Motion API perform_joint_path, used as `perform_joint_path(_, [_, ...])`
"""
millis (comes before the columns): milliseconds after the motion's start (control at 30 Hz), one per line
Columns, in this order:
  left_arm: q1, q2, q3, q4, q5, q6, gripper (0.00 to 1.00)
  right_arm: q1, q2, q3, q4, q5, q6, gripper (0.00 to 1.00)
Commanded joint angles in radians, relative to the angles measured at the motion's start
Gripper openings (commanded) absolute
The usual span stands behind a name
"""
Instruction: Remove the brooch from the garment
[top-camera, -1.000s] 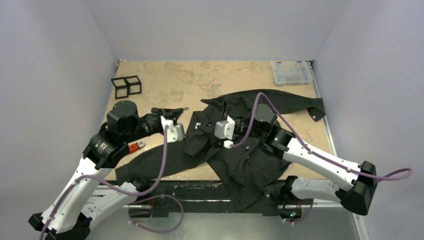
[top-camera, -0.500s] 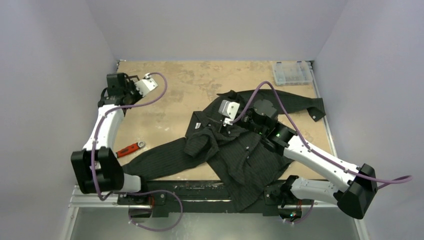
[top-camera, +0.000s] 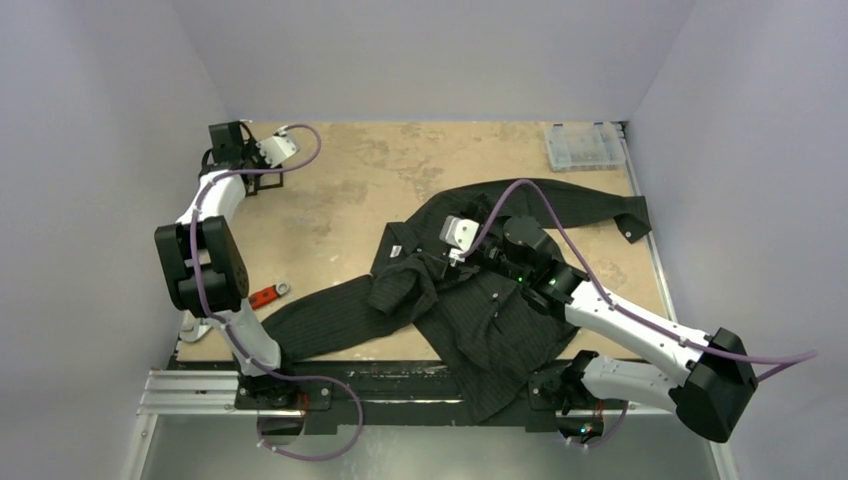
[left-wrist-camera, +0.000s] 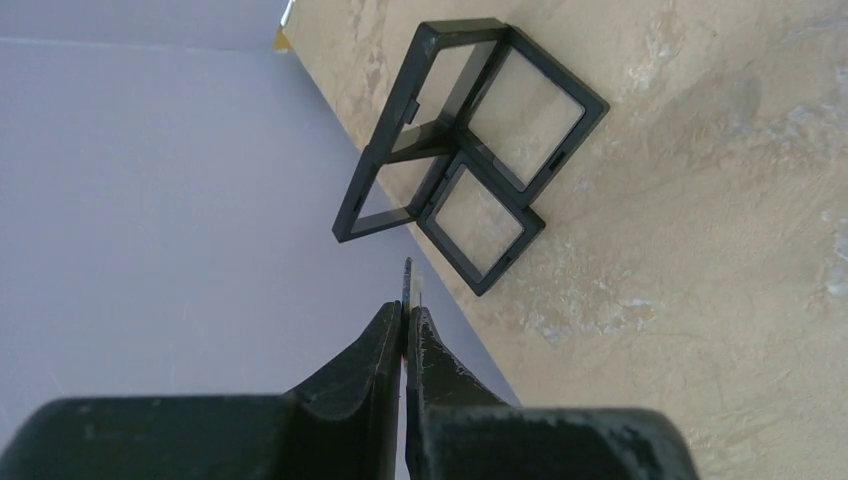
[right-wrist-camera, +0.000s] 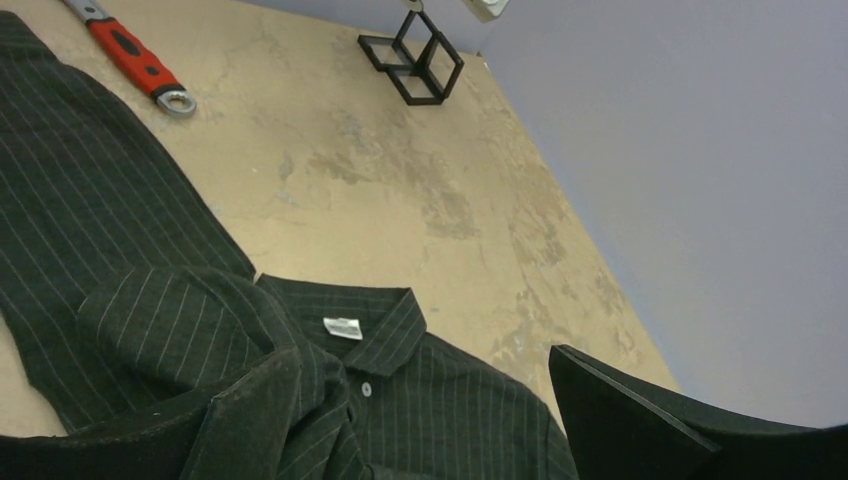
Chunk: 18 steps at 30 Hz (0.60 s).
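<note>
The garment (top-camera: 480, 310), a black pinstriped shirt, lies crumpled across the middle and right of the table. Its collar with a white label (right-wrist-camera: 342, 327) and one white button (right-wrist-camera: 366, 388) face the right wrist view. My right gripper (right-wrist-camera: 430, 405) hovers open well above the shirt below the collar, and nothing is between its fingers (right-wrist-camera: 240, 400). My left gripper (left-wrist-camera: 405, 312) is at the far left corner (top-camera: 226, 150), next to a black open-frame box (left-wrist-camera: 470, 150). It is shut on the brooch (left-wrist-camera: 408, 282), a thin sliver seen edge-on past the fingertips.
A red-handled wrench (top-camera: 266, 294) lies on the table left of the shirt's sleeve. A clear compartment case (top-camera: 585, 145) sits at the far right corner. Pale walls close the table on three sides, and the left gripper is close to the left wall.
The left arm swung from beside the shirt collar out to the far left corner by the black frame box, its gripper staying shut. The right gripper shifted slightly over the shirt and stays open.
</note>
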Motion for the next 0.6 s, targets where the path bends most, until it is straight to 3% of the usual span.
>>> perform_joint_path(0, [-0.001, 0.041, 0.049, 0.033, -0.096, 0.013, 0.00, -0.006, -0.044, -0.039, 0.087, 0.018, 0.030, 0.98])
perform_joint_path(567, [-0.033, 0.225, 0.071, 0.174, -0.264, 0.115, 0.00, -0.022, -0.032, -0.103, 0.153, -0.037, 0.022, 0.98])
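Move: The left hand, still pinching the brooch, has the black frames at the far left corner ahead of it: their middle is about 13 cm farther out, a centimetre or so to the left and some 13 cm below. The wrench lies roughly 31 cm back and 2 cm to the right of this hand, and the shirt collar some 13 cm back and 43 cm to the right, both about 15 cm below. From the idle right hand the black frames are about 36 cm ahead, 57 cm left and 24 cm below. The left hand sinks about 6.5 cm towards the black frames, drifting some 3 cm to the left as it comes down, with its shut fingers keeping their pinch on the thin brooch. On the way the wrist rolls some 10 degrees, its left side rising, and tips slightly farther down, ending still short of the frames. ##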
